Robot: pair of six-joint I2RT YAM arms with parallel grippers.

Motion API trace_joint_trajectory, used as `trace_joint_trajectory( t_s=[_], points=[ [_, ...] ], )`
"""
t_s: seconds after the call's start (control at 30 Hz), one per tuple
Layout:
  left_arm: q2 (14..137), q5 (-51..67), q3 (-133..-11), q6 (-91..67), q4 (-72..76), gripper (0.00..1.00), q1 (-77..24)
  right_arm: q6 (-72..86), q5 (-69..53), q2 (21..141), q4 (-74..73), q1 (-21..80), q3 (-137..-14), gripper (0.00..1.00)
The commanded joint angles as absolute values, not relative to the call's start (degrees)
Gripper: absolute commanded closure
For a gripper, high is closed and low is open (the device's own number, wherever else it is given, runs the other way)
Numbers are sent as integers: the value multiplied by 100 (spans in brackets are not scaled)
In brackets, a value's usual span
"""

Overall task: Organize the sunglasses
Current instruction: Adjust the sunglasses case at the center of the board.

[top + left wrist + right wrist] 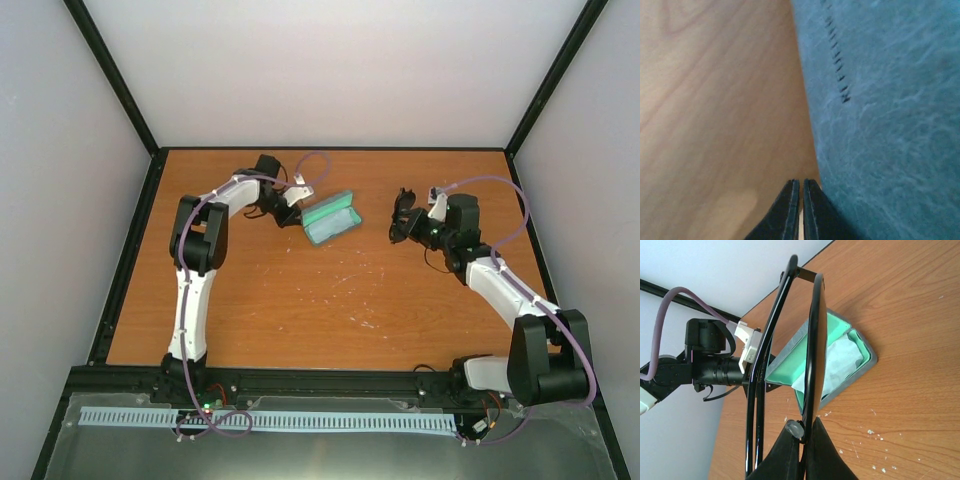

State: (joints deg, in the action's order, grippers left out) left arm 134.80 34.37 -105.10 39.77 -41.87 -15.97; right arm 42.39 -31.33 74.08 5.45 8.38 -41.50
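The sunglasses (816,330), with a thin black wire frame and dark lenses, are folded and stand edge-on in the right wrist view. My right gripper (802,432) is shut on them by a clear nose pad and holds them above the table (300,300). From above, the sunglasses (403,208) hang right of the open grey-blue case (332,218). The case (790,365) has a green inside, and a light-blue cloth (840,357) lies in it. My left gripper (801,187) is shut, its tips on the wood against the case's outer wall (880,125). From above, the left gripper (297,210) sits at the case's left end.
The left arm's wrist (715,367) sits beside the open case. Small white specks (365,310) dot the middle of the wooden table. A black frame rail (130,250) borders the table on the left, and white walls close it in.
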Motion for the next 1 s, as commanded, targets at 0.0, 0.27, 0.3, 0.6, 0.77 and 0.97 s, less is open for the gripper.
trace_joint_trajectory(
  t_s=[0.0, 0.27, 0.3, 0.6, 0.77, 0.97],
  points=[
    [12986, 3779, -10095, 3777, -4131, 94, -1606, 4112, -2996, 7480, 715, 1020, -4105, 97],
    [12567, 4462, -9554, 3274, -3794, 94, -1645, 4382, -2759, 7938, 1157, 1493, -4055, 97],
    [12554, 4514, -9554, 3239, -3797, 94, -1664, 4428, -2727, 8028, 1228, 1554, -4073, 97],
    [12565, 4664, -9428, 3007, -3529, 94, -1898, 4832, -2337, 8884, 1773, 1912, -4305, 97],
    [12596, 4735, -9413, 2901, -3426, 94, -2039, 4915, -2235, 9368, 2049, 2106, -4536, 97],
    [12565, 4737, -9435, 2841, -3375, 94, -2057, 4788, -2289, 10030, 2066, 2251, -5082, 97]
  ],
)
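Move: The sunglasses case, open and turned askew, has its middle about 7 cm to the right of my closed left fingertips, level with them in reach and close to their height. The cloth lies in its tray, roughly 2 cm nearer my base and 1 cm farther right than that middle. From my right hand, which holds the sunglasses, the case is about 17 cm left, 10 cm ahead and some 16 cm below. With its shut fingertips at the lid side of the case, my left hand pushes back about 4 cm, then goes on back and to the right, rising some 3 cm, to swing the case around. Meanwhile I carry the sunglasses, still gripped in my right hand, about 8 cm left and 8 cm down towards the case, easing forward late. ##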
